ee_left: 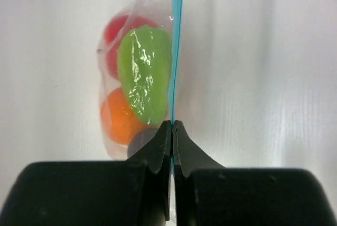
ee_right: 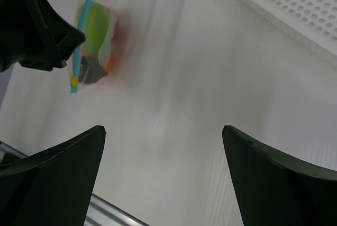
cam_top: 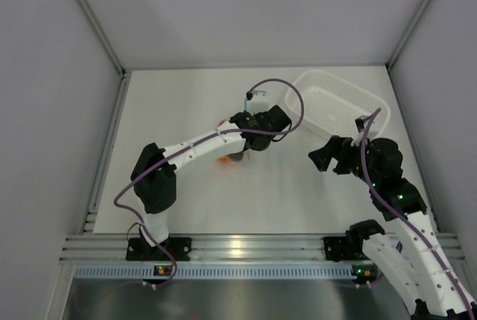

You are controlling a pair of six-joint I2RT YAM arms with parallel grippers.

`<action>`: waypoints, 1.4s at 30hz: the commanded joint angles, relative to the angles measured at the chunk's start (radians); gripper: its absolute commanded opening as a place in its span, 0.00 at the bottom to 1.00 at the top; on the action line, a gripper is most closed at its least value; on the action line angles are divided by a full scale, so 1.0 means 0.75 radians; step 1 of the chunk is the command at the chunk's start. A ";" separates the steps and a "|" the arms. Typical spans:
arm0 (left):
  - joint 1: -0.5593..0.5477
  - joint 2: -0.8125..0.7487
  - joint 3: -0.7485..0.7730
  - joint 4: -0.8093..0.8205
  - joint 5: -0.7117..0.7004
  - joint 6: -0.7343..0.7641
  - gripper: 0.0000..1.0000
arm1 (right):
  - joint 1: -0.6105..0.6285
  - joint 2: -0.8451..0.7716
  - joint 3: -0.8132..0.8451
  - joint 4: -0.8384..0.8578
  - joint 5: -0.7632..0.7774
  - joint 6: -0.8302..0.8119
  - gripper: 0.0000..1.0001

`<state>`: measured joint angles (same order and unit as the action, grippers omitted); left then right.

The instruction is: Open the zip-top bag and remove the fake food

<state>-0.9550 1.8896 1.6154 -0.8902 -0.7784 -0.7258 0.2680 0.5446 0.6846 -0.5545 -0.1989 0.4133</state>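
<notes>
My left gripper (cam_top: 244,120) is shut on the light blue zip strip (ee_left: 176,36) of the zip-top bag (ee_left: 113,141) and holds it off the table at mid-table. The strip's end (cam_top: 247,101) sticks out past the gripper. The fake food is inside the clear pouch: a red ball (ee_left: 117,30), a lime-green piece (ee_left: 143,73), an orange ball (ee_left: 117,119) and a dark piece (ee_left: 140,141). A bit of orange (cam_top: 223,160) shows under the left arm. My right gripper (cam_top: 328,157) is open and empty, to the right of the bag (ee_right: 97,39) and apart from it.
A white perforated basket (cam_top: 339,104) stands at the back right, just beyond my right gripper; its wall shows in the right wrist view (ee_right: 295,10). Grey walls enclose the table on three sides. An aluminium rail (cam_top: 246,245) runs along the near edge.
</notes>
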 commanded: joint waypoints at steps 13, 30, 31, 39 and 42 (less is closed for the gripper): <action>0.091 -0.176 0.268 0.009 0.142 -0.304 0.00 | 0.657 0.388 0.149 0.510 0.363 -0.166 0.84; 0.112 -0.447 -0.098 0.029 0.238 -1.008 0.00 | 0.964 0.753 0.177 0.884 0.723 -0.289 0.59; 0.112 -0.478 -0.110 0.043 0.242 -1.012 0.00 | 0.964 0.753 0.173 0.905 0.721 -0.297 0.59; 0.112 -0.580 -0.190 0.068 0.261 -1.031 0.00 | 0.909 0.787 0.134 1.044 0.509 -0.342 0.48; 0.112 -0.617 -0.207 0.068 0.242 -1.041 0.00 | 0.909 0.796 0.128 1.085 0.423 -0.357 0.44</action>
<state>-0.8711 1.4807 1.4689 -0.8898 -0.5762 -1.4727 0.9569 1.1297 0.7895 0.1497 0.2058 0.1692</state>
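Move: The shut left fingers already hold the bag's zip strip; its yellow-tabbed near end lies about 4 cm back from them and 2 cm lower. That end is some 21 cm left of the open right hand, 7 cm ahead and 9 cm below. From the right hand, the dark food hangs about 26 cm left, 11 cm ahead and 16 cm below, and the white basket sits 28 cm ahead, 9 cm right and 19 cm below. Right sweeps 19 cm left, half-closing around the zip's near end, while left lifts 10 cm and rolls, keeping hold. ##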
